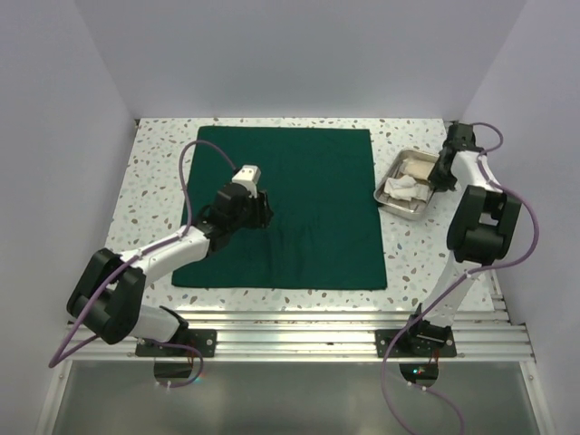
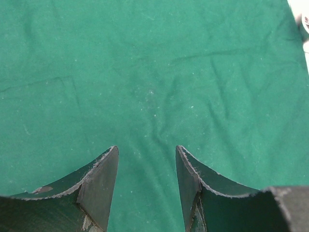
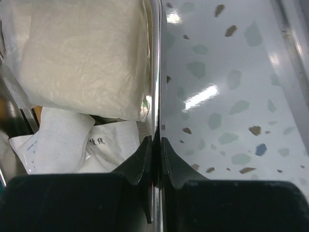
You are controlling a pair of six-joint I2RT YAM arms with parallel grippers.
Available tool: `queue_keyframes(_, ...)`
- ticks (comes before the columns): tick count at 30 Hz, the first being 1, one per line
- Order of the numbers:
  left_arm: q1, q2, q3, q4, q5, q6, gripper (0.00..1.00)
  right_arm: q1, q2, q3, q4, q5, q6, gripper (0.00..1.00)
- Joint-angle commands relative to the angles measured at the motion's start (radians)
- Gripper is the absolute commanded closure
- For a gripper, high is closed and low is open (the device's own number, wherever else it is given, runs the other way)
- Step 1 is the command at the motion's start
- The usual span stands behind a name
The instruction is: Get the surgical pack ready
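Note:
The dark green cloth (image 1: 299, 208) lies spread flat on the table. My left gripper (image 1: 263, 204) hovers over its left half, open, with only cloth (image 2: 154, 72) between its fingers (image 2: 101, 183). The shiny steel tray (image 1: 410, 217) sits to the right of the cloth, holding white gauze pads (image 1: 403, 188) and paper packets. My right gripper (image 1: 444, 178) is at the tray's right side. In the right wrist view its jaws (image 3: 156, 140) are shut on the tray's thin rim (image 3: 156, 72), with the gauze (image 3: 82, 58) on the inner side. Scissors and forceps are not visible.
The table is speckled white terrazzo (image 1: 426, 254), boxed in by white walls at the back and both sides. An aluminium rail (image 1: 317, 326) carrying the arm bases runs along the near edge.

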Motion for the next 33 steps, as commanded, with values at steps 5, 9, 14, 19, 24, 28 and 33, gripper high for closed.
queue_keyframes(5,-0.012,-0.039,-0.028,0.027,0.004,0.012,0.45,-0.023,-0.228,-0.069,0.011,0.008,0.052,1.0)
queue_keyframes(9,-0.013,-0.048,-0.036,0.019,-0.013,0.007,0.45,-0.022,-0.285,-0.103,0.016,-0.075,0.07,1.0)
queue_keyframes(14,-0.012,-0.059,-0.036,-0.002,-0.044,-0.011,0.45,0.012,-0.338,-0.187,0.037,-0.162,0.103,1.0)
queue_keyframes(19,-0.012,-0.086,-0.05,-0.02,-0.079,-0.04,0.46,0.122,-0.384,-0.264,0.031,-0.146,0.165,1.0)
queue_keyframes(24,-0.01,-0.132,-0.088,-0.03,-0.136,-0.053,0.45,0.312,-0.438,-0.342,0.054,-0.066,0.308,1.0)
queue_keyframes(28,-0.01,-0.158,-0.102,-0.039,-0.174,-0.057,0.45,0.451,-0.496,-0.405,0.077,0.037,0.477,1.0)
queue_keyframes(33,-0.009,-0.163,-0.12,-0.039,-0.202,-0.068,0.45,0.556,-0.569,-0.538,0.158,0.107,0.693,1.0)
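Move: My right hand already pinches the right rim of the tray. The tray's middle lies about 9 cm to its left and level fore and aft, with the beige pad some 7 cm ahead and 5 cm left, and the gauze about 10 cm left. I take the tray to the middle of the green drape, roughly 48 cm left and 5 cm back. From my left hand, that spot is about 6 cm right and 4 cm ahead, 10 cm down. Keeping my right fingers shut on the rim, I first draw the tray back and up about 5 cm, then sweep it left over the drape, still easing back and sinking a little before levelling out; it goes some 23 cm left and 11 cm back in all, my wrist rolling its left side up. My open left hand gives way, about 4 cm left and slightly back. ##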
